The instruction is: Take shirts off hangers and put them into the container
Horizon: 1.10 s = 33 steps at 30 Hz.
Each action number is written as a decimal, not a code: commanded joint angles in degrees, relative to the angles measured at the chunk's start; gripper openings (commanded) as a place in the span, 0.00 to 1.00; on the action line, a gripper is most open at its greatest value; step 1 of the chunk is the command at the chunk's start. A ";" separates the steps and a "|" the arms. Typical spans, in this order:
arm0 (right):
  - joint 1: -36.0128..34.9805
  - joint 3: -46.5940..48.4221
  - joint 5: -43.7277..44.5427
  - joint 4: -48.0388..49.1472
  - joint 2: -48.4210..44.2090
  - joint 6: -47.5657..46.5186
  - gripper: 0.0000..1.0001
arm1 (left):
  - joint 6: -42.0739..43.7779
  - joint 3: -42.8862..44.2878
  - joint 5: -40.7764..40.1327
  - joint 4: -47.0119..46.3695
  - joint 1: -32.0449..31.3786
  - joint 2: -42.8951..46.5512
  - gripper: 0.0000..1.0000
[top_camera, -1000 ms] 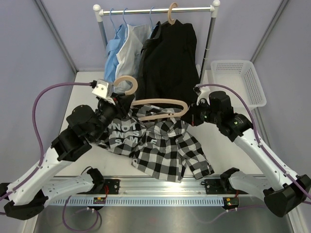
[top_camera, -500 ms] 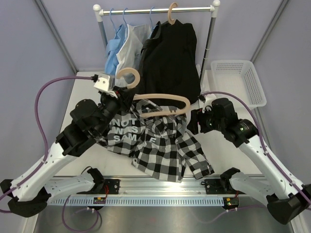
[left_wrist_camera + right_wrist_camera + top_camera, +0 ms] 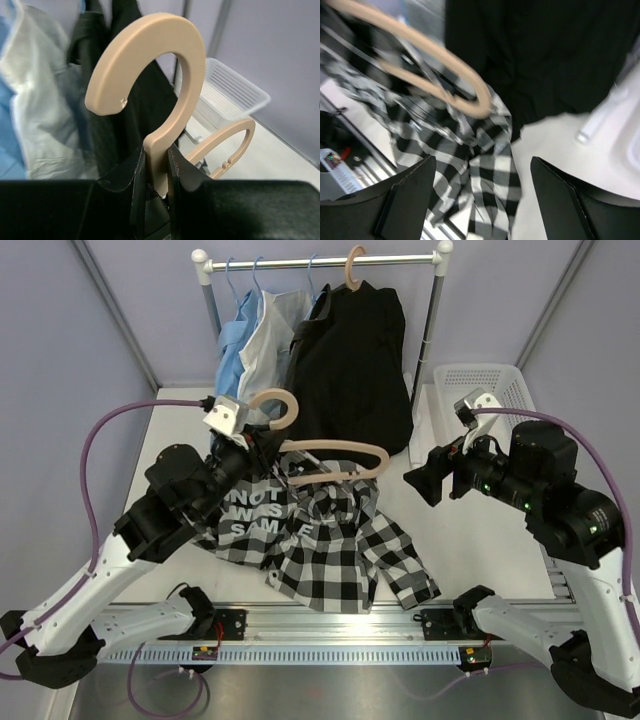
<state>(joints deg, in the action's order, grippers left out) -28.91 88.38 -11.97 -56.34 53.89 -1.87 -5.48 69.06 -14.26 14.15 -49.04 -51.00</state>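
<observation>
A black-and-white checked shirt point(image 3: 330, 545) lies crumpled on the table, its collar end still draped over a tan wooden hanger point(image 3: 335, 452). My left gripper point(image 3: 257, 447) is shut on that hanger's neck point(image 3: 159, 160), just below the thick hook point(image 3: 165, 60). Off the hanger's right end, my right gripper point(image 3: 421, 483) is open and holds nothing. In the right wrist view the right gripper point(image 3: 480, 165) hovers over the checked shirt point(image 3: 492, 192) and hanger point(image 3: 447, 80). A plain black shirt point(image 3: 350, 360) hangs on the rack. The white container point(image 3: 505, 390) stands at the right, partly hidden by my right arm.
A garment rack point(image 3: 320, 260) crosses the back, its right post point(image 3: 432, 330) beside the container. Light blue and white shirts point(image 3: 255, 340) hang from thin blue hangers point(image 3: 245, 275) left of the black shirt. Purple walls close in both sides.
My right gripper opened, let go near the hanger's right end and drew back up and to the right. The left gripper lifted the hanger a little, and the checked shirt sagged lower.
</observation>
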 commanded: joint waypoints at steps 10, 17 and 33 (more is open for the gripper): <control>-1.06 16.91 -27.49 -8.17 19.48 -14.74 0.86 | -1.20 8.02 21.64 -2.38 -0.18 -7.43 0.00; -4.67 15.95 -29.16 -9.06 23.28 -15.88 0.79 | -0.42 10.48 23.23 -2.37 -0.27 -9.38 0.00; -4.67 9.53 -30.13 -7.82 19.50 -15.89 0.39 | 0.47 10.04 22.43 -2.38 -0.18 -8.67 0.00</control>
<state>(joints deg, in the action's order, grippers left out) -33.01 98.39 -40.66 -59.88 73.89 -12.40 -5.54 76.23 6.55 16.05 -49.15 -60.47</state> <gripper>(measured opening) 0.399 0.203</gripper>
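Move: The left hand holds the wooden hanger by its neck; the hanger's bare free end lies about 14 cm to its right, 2 cm back and slightly below. From the open right hand this free end is some 8 cm to the left, 2 cm back and about level. The checkered shirt lies lower, about 22 cm to the right hand's left and 20 cm below, slightly back; the black shirt hangs some 20 cm ahead and 11 cm left. Keeping its grip on the hanger's neck, the left hand carries the hanger about 7 cm to the right and slightly back, turning clockwise some 20 degrees so the bare arm swings towards the right hand, then holds still. The right hand arcs left to meet it, about 10 cm in all, rising a little before sinking again and easing forward then back, while it turns counter-clockwise some 35 degrees and tips down slightly; its wide-open fingers come around the bare hanger arm and about half close, not yet shut on it. ##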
